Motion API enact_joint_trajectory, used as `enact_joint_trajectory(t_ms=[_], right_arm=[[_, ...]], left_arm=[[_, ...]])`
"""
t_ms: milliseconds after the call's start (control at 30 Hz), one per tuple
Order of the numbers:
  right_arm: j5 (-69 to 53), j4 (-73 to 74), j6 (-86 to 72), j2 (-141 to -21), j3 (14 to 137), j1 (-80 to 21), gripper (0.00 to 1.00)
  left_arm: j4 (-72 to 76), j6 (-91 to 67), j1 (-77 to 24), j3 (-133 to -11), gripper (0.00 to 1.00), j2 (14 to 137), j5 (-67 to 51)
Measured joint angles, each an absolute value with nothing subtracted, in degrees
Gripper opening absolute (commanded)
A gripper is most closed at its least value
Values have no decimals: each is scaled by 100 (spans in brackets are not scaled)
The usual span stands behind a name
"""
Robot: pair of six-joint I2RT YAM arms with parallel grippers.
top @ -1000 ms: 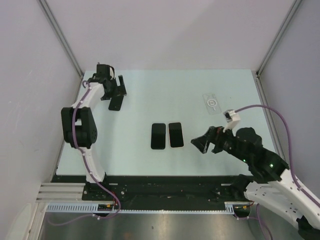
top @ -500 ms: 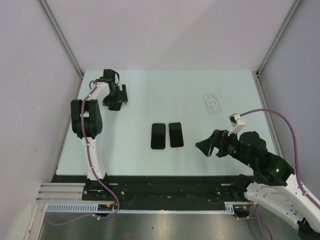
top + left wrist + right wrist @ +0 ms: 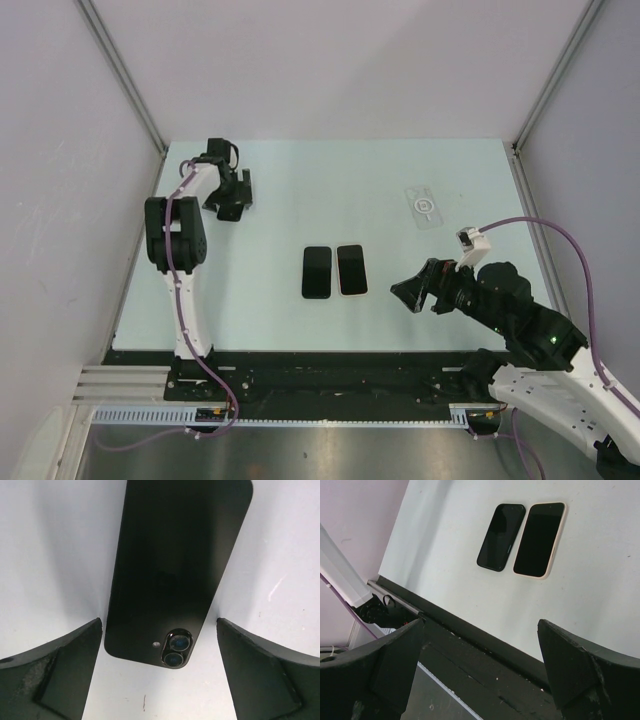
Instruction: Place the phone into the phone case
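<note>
A black phone lies face down at the table's far left, its twin camera lenses toward me. My left gripper hangs open over its camera end, one finger on each side, not touching it. From the top view the left gripper covers most of that phone. A clear phone case with a ring mark lies at the far right. My right gripper is open and empty, right of centre above the near part of the table; in its wrist view the right gripper hangs over the table's front edge.
Two more phones lie side by side, screens up, at the table's centre: a black one and one with a cream rim, also seen as the black one and the cream-rimmed one. A black rail runs along the near edge. Walls enclose three sides.
My left gripper came down and nearer, over the black phone, then slowed. My right gripper drew back slightly toward the near edge.
</note>
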State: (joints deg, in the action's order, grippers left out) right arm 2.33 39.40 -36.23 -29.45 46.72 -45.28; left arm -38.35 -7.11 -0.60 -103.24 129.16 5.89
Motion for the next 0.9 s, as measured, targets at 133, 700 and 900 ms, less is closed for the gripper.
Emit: enact_joint_trajectory(t_ms=[133, 700, 900], right_arm=[[246, 3940, -3623, -2945, 4670, -4528, 100], [388, 3627, -3647, -2928, 4195, -4528, 100], [388, 3444, -3688, -2902, 4012, -4525, 100]], left_arm=[[-3830, -681, -60, -10429, 96, 12991, 497], [-3697, -679, -242, -10250, 69, 12919, 331], [-3588, -760, -412, -10009, 64, 12776, 344]])
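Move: The face-down phone with two lenses lies flat under the left hand, its near end already between the open fingers, its middle about 5 cm ahead, 1 cm right and 1 cm down. The uncased black phone lies some 22 cm back and 29 cm right of the left hand, and the pink-cased phone 22 cm back and 39 cm right. From the idle right hand, the face-down phone is roughly 40 cm ahead, 54 cm left and 24 cm below. The left hand, staying low at table height, closes its wide fingers by about a quarter until both pads pinch the long sides of the face-down phone near its lens end, and drags the phone about 4 cm to the right across the table, turning a few degrees clockwise with its grip effort rising. Meanwhile the right hand, still open and empty, sinks about 3 cm through free air and edges forward. ##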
